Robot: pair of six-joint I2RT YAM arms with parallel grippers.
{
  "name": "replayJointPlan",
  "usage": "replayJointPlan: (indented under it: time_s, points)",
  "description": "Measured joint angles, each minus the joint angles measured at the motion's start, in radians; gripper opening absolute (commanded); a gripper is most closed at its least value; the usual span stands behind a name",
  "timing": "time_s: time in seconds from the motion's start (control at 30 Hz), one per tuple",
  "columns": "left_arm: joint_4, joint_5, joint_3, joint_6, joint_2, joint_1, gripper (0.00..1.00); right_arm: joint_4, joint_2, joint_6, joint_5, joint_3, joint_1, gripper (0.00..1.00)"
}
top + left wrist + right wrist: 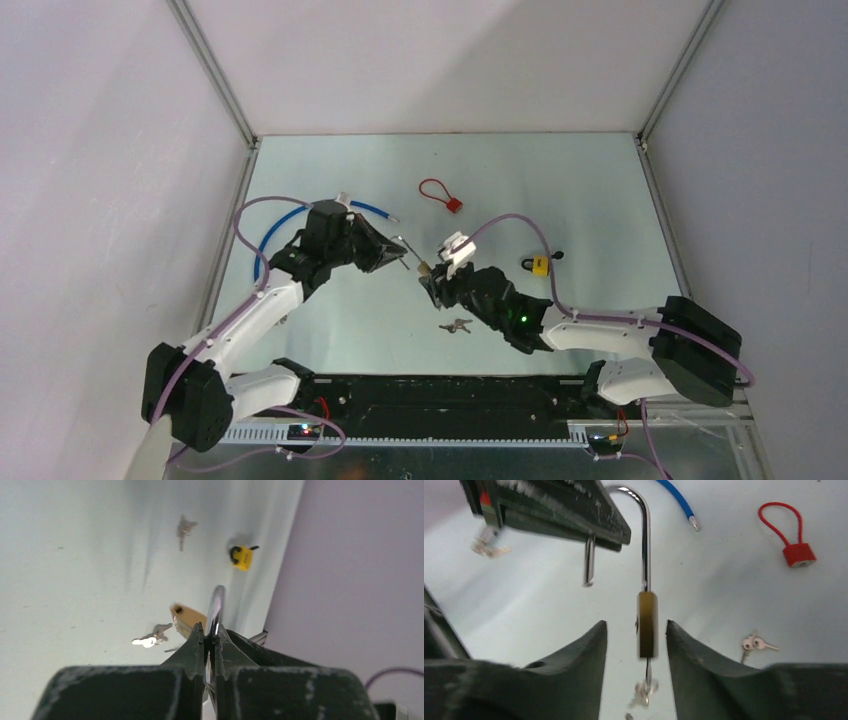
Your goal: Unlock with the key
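A brass padlock (647, 625) hangs in the air from its steel shackle (644, 545). The shackle's short leg (588, 562) is out of the body. My left gripper (210, 630) is shut on the shackle (216, 602), with the brass body (189, 619) just past its tips. A key (647, 682) sticks out of the body's underside with a small bunch dangling, blurred. My right gripper (635, 626) stands open, one finger on each side of the body and touching neither. In the top view both grippers meet at the padlock (422, 267) mid-table.
A spare pair of keys (455, 325) lies on the table near the right arm. A small yellow padlock (540, 265) sits to the right. A red cable lock (441, 194) and a blue cable (290, 218) lie farther back. White walls enclose the table.
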Motion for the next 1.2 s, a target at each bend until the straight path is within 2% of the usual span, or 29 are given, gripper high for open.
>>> replayJointPlan:
  time_s: [0.13, 0.27, 0.4, 0.63, 0.77, 0.83, 0.97, 1.2]
  points:
    - [-0.077, -0.01, 0.0, 0.048, 0.03, 0.062, 0.0, -0.024, 0.046, -0.082, 0.072, 0.004, 0.054, 0.71]
    - [-0.12, -0.027, 0.003, 0.092, 0.074, 0.121, 0.0, -0.06, 0.049, -0.096, 0.099, 0.008, 0.054, 0.74]
    - [-0.152, -0.028, 0.055, 0.119, 0.159, 0.136, 0.0, -0.099, 0.03, -0.084, 0.098, 0.008, 0.033, 0.75]
    - [-0.176, -0.019, 0.325, 0.167, 0.385, 0.163, 0.0, -0.117, -0.038, -0.048, 0.094, 0.002, -0.019, 0.75]
    - [-0.141, -0.018, 0.489, 0.199, 0.513, 0.187, 0.0, -0.13, -0.043, -0.03, 0.087, -0.007, -0.048, 0.75]
    - [-0.112, -0.018, 0.524, 0.219, 0.559, 0.203, 0.0, -0.137, -0.047, -0.022, 0.086, -0.018, -0.056, 0.75]
    - [-0.097, -0.026, 0.494, 0.267, 0.599, 0.241, 0.0, -0.145, -0.061, -0.014, 0.083, -0.036, -0.062, 0.75]
    - [-0.043, -0.058, 0.311, 0.34, 0.56, 0.328, 0.0, -0.155, -0.086, 0.002, 0.076, -0.06, -0.08, 0.75]
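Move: The left hand holds the open brass padlock by its shackle; the clear patch short of the blue lock's tip lies about 14 cm ahead, 9 cm left and 18 cm below. The blue lock's tip is some 20 cm ahead and 4 cm left of this hand, the red lock 25 cm ahead and 13 cm right. From the right hand, the small keys lie about 12 cm ahead, 10 cm right and 17 cm below, the dark keys 6 cm back, 7 cm right. Keep the left gripper shut on the shackle and dip it down and to the left, swing it forward past the right gripper with a slight rise, then lower it leftward beside the blue lock's tip: about 14 cm forward, 11 cm left and 10 cm down overall, rolling some 20 degrees. Meanwhile finish opening the right gripper around the padlock body and draw it about 6 cm right and slightly down. ##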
